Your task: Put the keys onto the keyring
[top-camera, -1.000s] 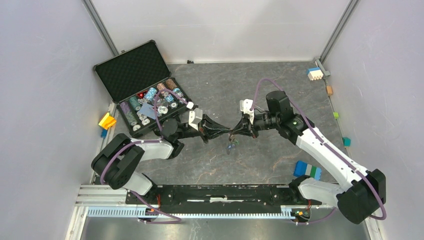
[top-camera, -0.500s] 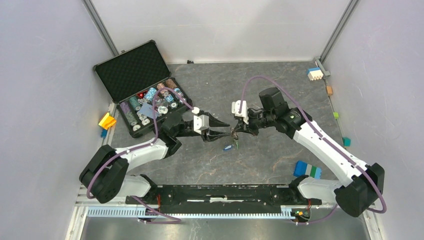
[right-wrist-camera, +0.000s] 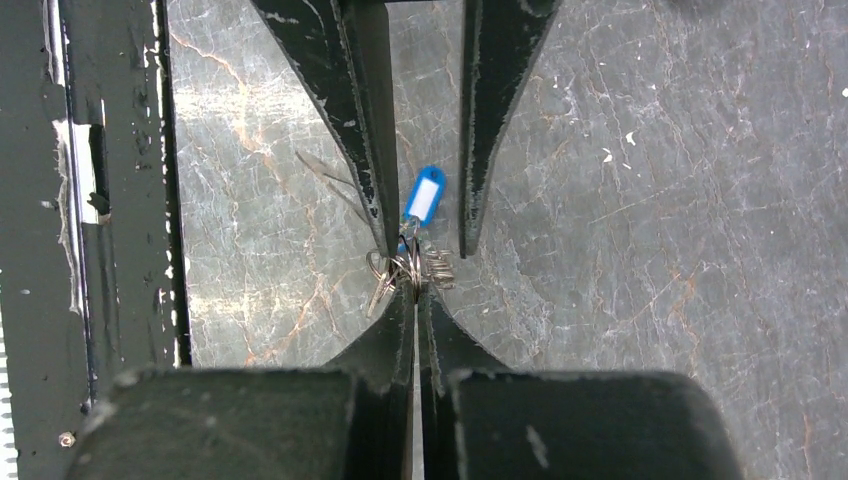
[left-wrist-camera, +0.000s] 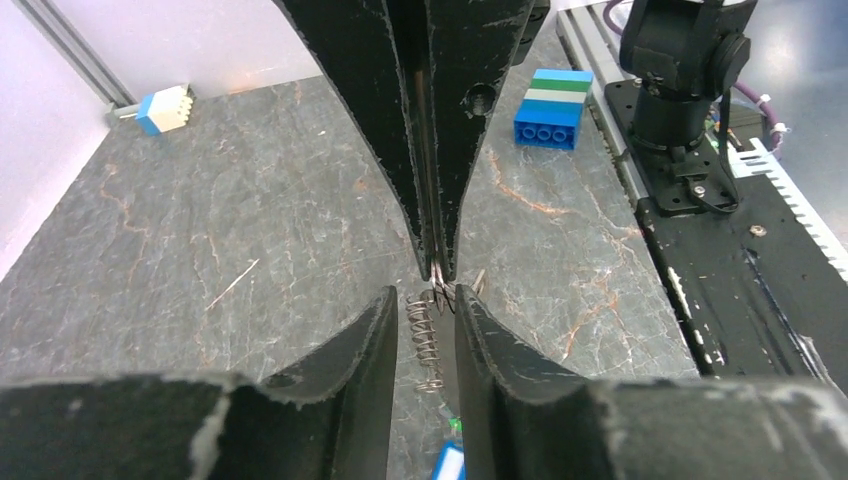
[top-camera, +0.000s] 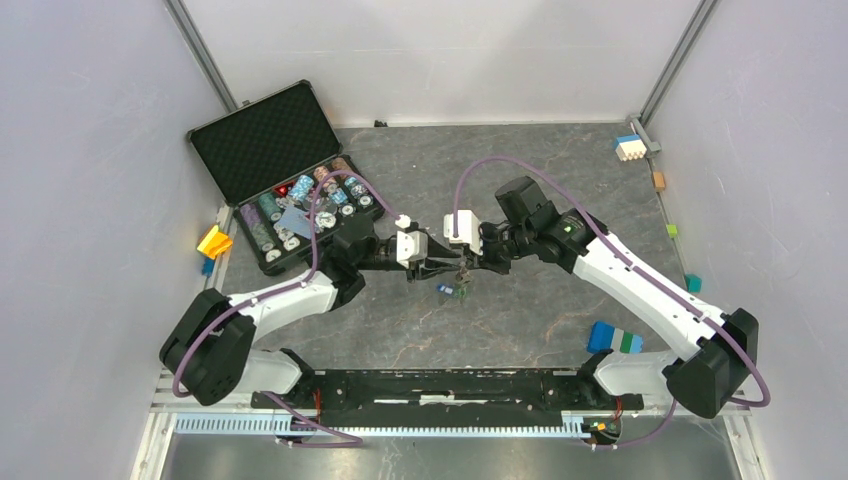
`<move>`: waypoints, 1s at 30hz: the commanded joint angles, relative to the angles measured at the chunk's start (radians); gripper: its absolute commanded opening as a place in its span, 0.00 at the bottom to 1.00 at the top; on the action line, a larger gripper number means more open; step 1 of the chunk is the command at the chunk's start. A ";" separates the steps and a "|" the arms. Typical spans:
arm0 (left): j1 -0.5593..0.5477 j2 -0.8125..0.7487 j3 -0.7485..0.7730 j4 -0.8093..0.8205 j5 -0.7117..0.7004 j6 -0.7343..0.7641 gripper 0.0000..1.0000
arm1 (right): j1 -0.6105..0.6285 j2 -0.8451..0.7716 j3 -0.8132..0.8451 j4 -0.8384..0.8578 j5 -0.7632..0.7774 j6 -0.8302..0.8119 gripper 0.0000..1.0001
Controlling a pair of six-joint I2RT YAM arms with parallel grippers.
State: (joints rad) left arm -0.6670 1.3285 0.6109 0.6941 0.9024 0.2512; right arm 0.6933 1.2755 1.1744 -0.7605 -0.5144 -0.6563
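My right gripper [top-camera: 468, 268] [right-wrist-camera: 415, 288] is shut on the keyring [right-wrist-camera: 403, 268], a thin wire loop pinched at its fingertips. The ring's coil-like stretch [left-wrist-camera: 424, 335] hangs between the fingers of my left gripper [top-camera: 443, 266] [left-wrist-camera: 425, 300], which stands open on either side of it, tip to tip with the right one. The keys dangle below the ring well above the table: a blue tag [right-wrist-camera: 424, 196] [top-camera: 447, 290], a green tag [left-wrist-camera: 455, 427] and a small metal key [right-wrist-camera: 378, 292].
An open black case of poker chips [top-camera: 290, 190] lies at the back left. A blue-and-green block [top-camera: 613, 340] sits near the right arm's base, a white-and-blue block [top-camera: 629, 148] at the back right, a yellow block [top-camera: 213, 241] at the left edge.
My left gripper has opened from shut and now straddles the ring's coil. The right arm has held the keyring and hanging keys nearly in place.
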 commanded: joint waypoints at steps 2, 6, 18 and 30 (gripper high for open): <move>-0.003 0.011 0.044 0.015 0.043 -0.002 0.29 | 0.010 -0.005 0.034 0.017 0.011 -0.005 0.00; -0.003 0.020 0.047 0.039 0.041 -0.037 0.28 | 0.014 -0.007 0.027 0.024 0.010 -0.003 0.00; -0.014 0.046 0.059 0.064 0.036 -0.068 0.26 | 0.021 -0.007 0.015 0.043 -0.002 0.011 0.00; -0.014 0.049 0.051 0.127 0.045 -0.136 0.13 | 0.025 -0.008 0.001 0.040 0.011 0.004 0.00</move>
State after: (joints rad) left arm -0.6765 1.3777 0.6331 0.7399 0.9268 0.1646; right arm 0.7097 1.2762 1.1740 -0.7567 -0.4927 -0.6525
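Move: The keyring is in my right fingertips, about 1 cm to their left and 1 cm below. It already sits between my open left fingers, roughly 1 cm to the right of my left hand and 1 cm back, at its height. From my left hand, the wire coil hangs some 1 cm ahead, 1 cm to the right and 2 cm down; the blue tag dangles about 6 cm below, 2 cm to the left and 1 cm back. I close my half-open left fingers around the keyring from front and back until only a narrow gap is left, quickly at first, then slowly. As they narrow, I ease my left hand about 1 cm to the right, towards my right fingertips, and tilt it by some 5 degrees. My right hand stays in place and keeps its pinch on the keyring. ##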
